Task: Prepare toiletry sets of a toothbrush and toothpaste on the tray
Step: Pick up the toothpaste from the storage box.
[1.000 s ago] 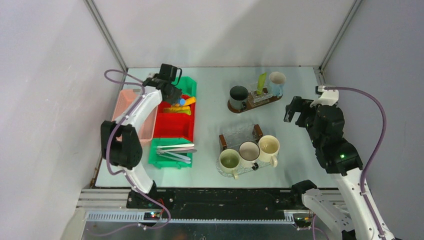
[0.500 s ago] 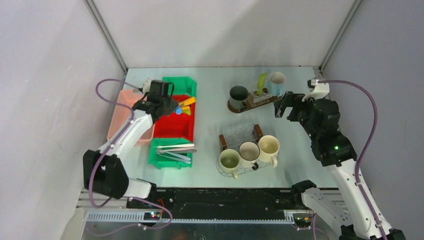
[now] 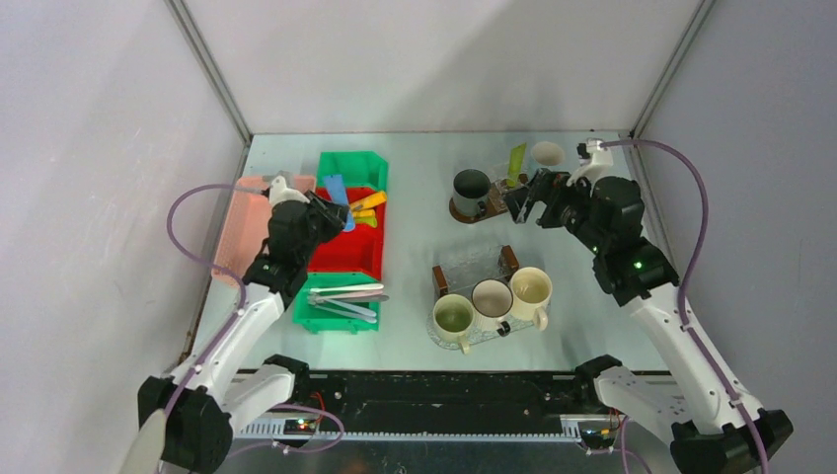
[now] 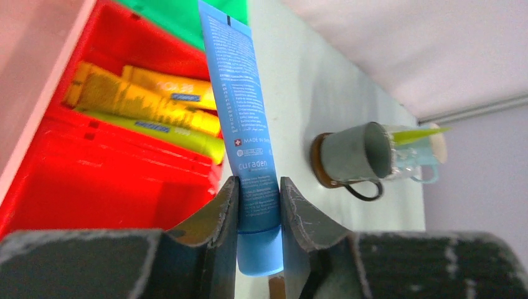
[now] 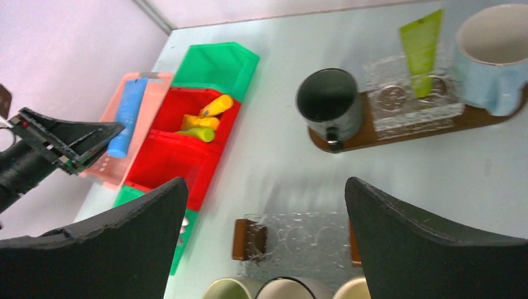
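My left gripper [image 3: 324, 210] [image 4: 258, 188] is shut on the cap end of a blue toothpaste tube [image 3: 337, 190] [image 4: 239, 106], held in the air over the red bin [image 3: 342, 247]. Yellow and orange tubes [image 4: 146, 99] lie in that bin. Pale toothbrushes [image 3: 345, 294] lie in the near green bin. My right gripper [image 3: 527, 198] [image 5: 266, 243] stands wide open and holds nothing, above the far wooden tray [image 5: 436, 129]. That tray carries a dark mug [image 5: 329, 99], a green tube [image 5: 421, 45] upright in a clear holder and a pale blue mug [image 5: 492, 56].
A nearer tray [image 3: 505, 260] holds a clear holder [image 3: 472, 263] and three mugs, greenish [image 3: 453, 317], white [image 3: 491, 297] and cream [image 3: 530, 287]. A pink bin [image 3: 242, 222] stands left of the red one, another green bin [image 3: 357, 168] behind it. Walls close in on three sides.
The left arm has drawn back toward the near side, lifting the blue tube clear of the red bin. The right arm has swung left over the far tray, jaws still wide.
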Tool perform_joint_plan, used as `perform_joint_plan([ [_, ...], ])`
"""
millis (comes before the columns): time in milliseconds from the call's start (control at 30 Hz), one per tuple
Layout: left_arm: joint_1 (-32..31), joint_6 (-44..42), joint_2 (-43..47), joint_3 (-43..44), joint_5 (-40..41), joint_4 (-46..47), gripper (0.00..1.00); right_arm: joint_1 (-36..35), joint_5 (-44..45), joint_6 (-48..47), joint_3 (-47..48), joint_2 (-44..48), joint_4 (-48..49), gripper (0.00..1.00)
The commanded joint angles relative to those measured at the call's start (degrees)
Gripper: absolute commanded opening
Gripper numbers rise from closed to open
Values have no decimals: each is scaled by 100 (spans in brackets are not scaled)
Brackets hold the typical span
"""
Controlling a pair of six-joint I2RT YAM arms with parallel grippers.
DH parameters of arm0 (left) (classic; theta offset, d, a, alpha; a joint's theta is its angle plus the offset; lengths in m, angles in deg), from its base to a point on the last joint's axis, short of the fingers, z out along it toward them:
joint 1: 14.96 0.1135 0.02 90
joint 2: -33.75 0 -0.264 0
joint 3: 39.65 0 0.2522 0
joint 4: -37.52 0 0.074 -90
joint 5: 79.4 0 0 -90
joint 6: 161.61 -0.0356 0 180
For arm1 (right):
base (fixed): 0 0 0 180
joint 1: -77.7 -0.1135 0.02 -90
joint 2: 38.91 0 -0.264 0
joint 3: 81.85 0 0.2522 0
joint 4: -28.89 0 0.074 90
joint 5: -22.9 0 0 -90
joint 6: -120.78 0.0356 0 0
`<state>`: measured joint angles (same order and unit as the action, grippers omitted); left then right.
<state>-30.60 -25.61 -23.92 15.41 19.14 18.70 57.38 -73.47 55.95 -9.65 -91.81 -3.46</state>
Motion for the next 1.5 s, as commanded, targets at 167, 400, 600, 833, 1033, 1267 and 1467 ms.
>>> perform_joint_plan([
  [167, -35, -864, 814, -440, -1145, 2071, 0, -634, -608, 480, 601, -758, 891, 99],
  [400, -139, -1333, 1205, -501, -1777, 2401, 0, -988, -873, 773, 1118, -1434, 1260, 99],
  [600, -279, -1415, 1353, -536, -2544, 2795, 0, -1199, -1100, 927, 1711, -2058, 1449, 98],
  [833, -591, -1588, 1400, -273, -2948, 2832, 0, -1373, -1544, 1327, 2252, -2561, 1947, 93],
  [1033, -840, -1470, 1349, -110, -3161, 2976, 0, -1447, -1859, 1532, 2675, -3016, 2128, 88],
  [1267, -980, -1314, 1302, 0, -3290, 3260, 0, -1450, -2158, 1785, 2855, -3287, 2319, 77],
  [1467, -1039, -1300, 1191, 71, -3384, 3353, 0, -1454, -2454, 1928, 2947, -3457, 2545, 59],
])
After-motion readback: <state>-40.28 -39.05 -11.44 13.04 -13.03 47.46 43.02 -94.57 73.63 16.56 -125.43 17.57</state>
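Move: Between the left fingers, gripped near its cap, is the blue toothpaste, its middle about 4 cm ahead of and 4 cm above that hand. The open right hand, its meeting place, is roughly 35 cm right, 4 cm back and 11 cm higher. From the right hand the toothpaste lies some 36 cm left, 8 cm ahead and 7 cm lower; the dark mug is about 9 cm ahead, 6 cm left and 20 cm below. Bringing the two hands together for a handover, the left arm keeps its grip on the blue toothpaste, lifts it about 16 cm while swinging right and back, tips its fingers upward and turns roughly 40 degrees clockwise. The right hand sweeps some 20 cm left and rises, rolling and turning counter-clockwise, until its fingers straddle the tube's free end and begin to narrow. ##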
